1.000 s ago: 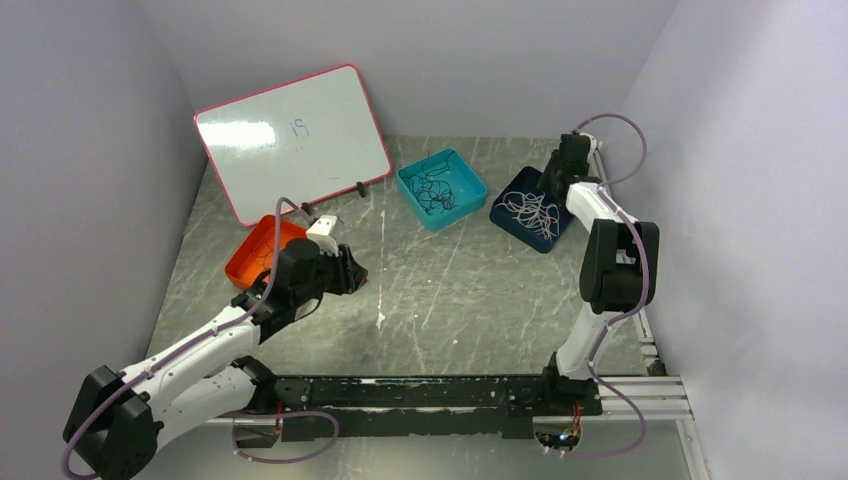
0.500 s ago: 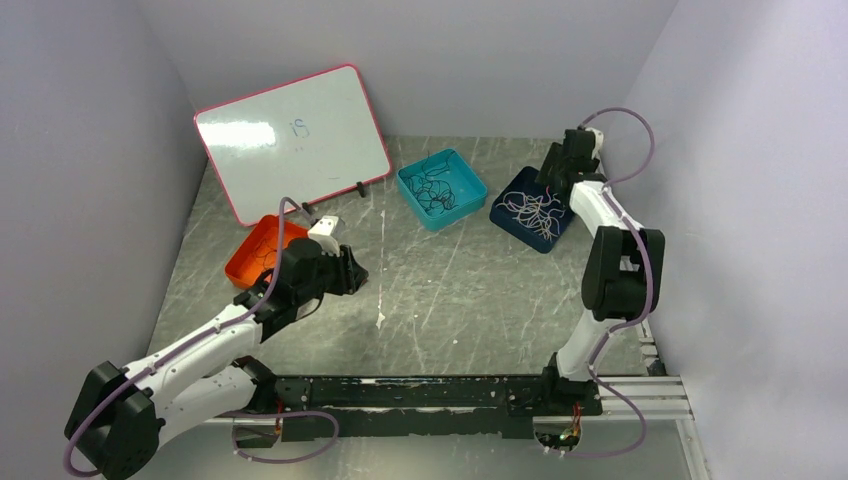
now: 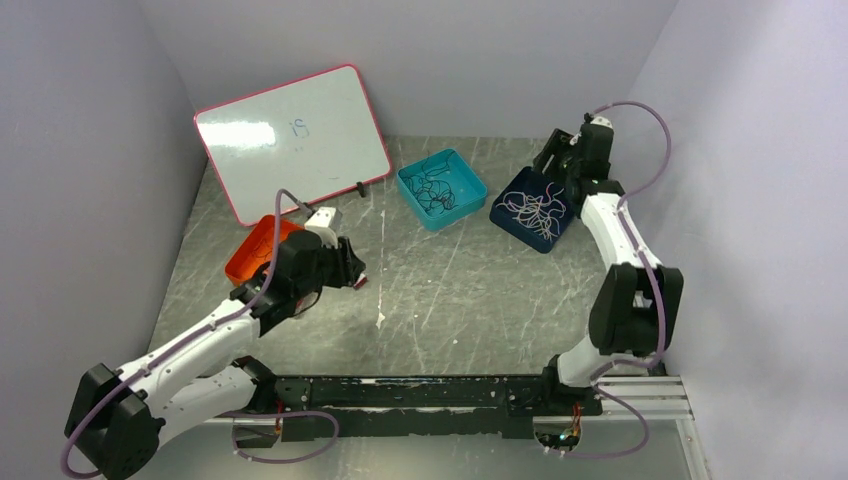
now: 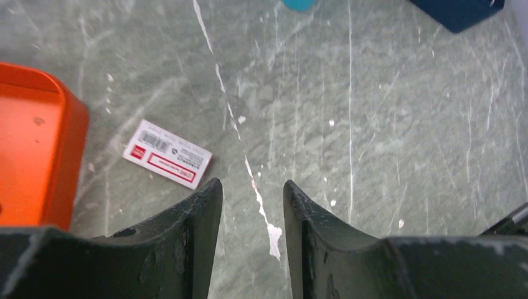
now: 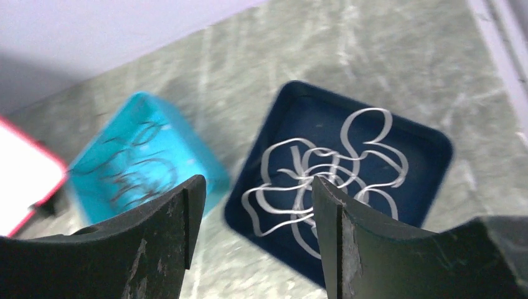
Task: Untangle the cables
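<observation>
White cables (image 3: 532,212) lie tangled in a dark blue tray (image 3: 503,208) at the back right. They also fill the right wrist view (image 5: 324,169). Black cables (image 3: 432,190) are coiled in a teal tray (image 3: 470,170) at the back middle and look blurred in the right wrist view (image 5: 134,171). My right gripper (image 3: 556,160) (image 5: 255,184) hangs open over the blue tray's far edge, with nothing between its fingers. My left gripper (image 3: 356,276) (image 4: 252,187) is open and empty above bare table, right of an orange tray (image 3: 248,262) (image 4: 37,149). The left arm hides part of that tray.
A red-framed whiteboard (image 3: 290,135) leans against the back left wall. A small white and red card (image 4: 167,153) lies on the table just right of the orange tray. A metal rail (image 3: 650,385) runs along the near edge by the arm bases.
My right gripper has opened wider and drawn back towards the far right, off the white cables. The left arm has shifted slightly, its jaws nearly unchanged.
</observation>
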Controlling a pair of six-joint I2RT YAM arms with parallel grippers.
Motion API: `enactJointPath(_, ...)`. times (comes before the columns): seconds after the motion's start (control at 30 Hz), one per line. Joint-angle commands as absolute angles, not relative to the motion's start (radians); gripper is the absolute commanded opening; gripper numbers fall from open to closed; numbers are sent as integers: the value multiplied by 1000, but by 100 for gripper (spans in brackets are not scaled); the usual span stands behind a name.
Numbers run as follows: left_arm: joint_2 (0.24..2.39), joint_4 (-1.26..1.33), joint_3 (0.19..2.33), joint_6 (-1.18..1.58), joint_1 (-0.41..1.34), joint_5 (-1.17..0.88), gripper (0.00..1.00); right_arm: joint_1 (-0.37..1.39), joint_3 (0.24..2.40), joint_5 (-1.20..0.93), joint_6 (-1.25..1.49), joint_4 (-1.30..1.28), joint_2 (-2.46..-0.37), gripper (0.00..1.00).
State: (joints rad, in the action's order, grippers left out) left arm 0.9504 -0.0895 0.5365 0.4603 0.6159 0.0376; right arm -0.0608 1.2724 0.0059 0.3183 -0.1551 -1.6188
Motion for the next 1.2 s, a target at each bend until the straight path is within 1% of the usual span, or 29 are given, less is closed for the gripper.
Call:
enactJointPath(0.0,929,-201,661,444,610,179,47,-54,1241,-276,418,-111,-1466,69)
enactJointPath(0.03,920,-219,679,443,611,209,48,-46,1237,-299,419,-126,-1441,72)
enactJointPath(0.2,877,-269,752,433,610,294,58,-13,1149,-334,430,-182,-1284,81)
enactJointPath(0.27,869,-290,775,431,610,310,63,10,1106,-334,423,-199,-1221,89)
enactJointPath(0.3,864,-300,784,430,610,316,73,40,1090,-327,413,-212,-1192,97)
enactJointPath(0.33,859,-309,792,427,610,317,77,72,1078,-311,401,-227,-1169,99)
enactJointPath(0.43,839,-331,800,432,610,322,86,202,1042,-208,366,-253,-1099,100)
enactJointPath(0.47,829,-329,795,430,609,318,91,245,1028,-162,362,-256,-1083,100)
enactJointPath(0.53,808,-312,779,414,611,295,98,326,972,-96,358,-250,-1055,100)
enactJointPath(0.57,795,-293,767,399,609,274,100,370,945,-65,354,-234,-1039,100)
enactJointPath(0.73,752,-288,728,427,610,293,100,554,775,36,322,-99,-985,100)
enactJointPath(0.8,740,-296,715,447,610,327,100,599,723,57,324,-49,-994,100)
enactJointPath(0.97,701,-299,689,467,609,366,100,673,725,111,353,-34,-1106,100)
enactJointPath(1.17,663,-321,668,473,610,413,100,720,691,186,350,32,-1124,100)
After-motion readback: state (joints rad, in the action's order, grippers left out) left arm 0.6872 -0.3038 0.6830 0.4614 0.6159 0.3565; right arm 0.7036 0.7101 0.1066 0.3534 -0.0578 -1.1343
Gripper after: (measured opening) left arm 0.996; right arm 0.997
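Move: The white cable lies in the navy tray almost straight below the empty right hand, some 16 cm down; the turquoise tray is about 24 cm to that hand's left and 7 cm farther out. From the left hand the white cable is roughly 20 cm ahead and 44 cm to the right. The small white-and-red box lies about 7 cm ahead and 4 cm left of the left hand, the orange tray some 10 cm ahead and 22 cm left. Leave the white cable in the navy tray and bring the right hand away: lift it about 10 cm while drawing back, sweep left and back past the near side of the turquoise tray, then sink over the bare table, turning some 40 degrees counter-clockwise and opening the fingers fully. Meanwhile raise the left hand about 10 cm, ease it left, tip its fingers up a little, and spread them wide. ##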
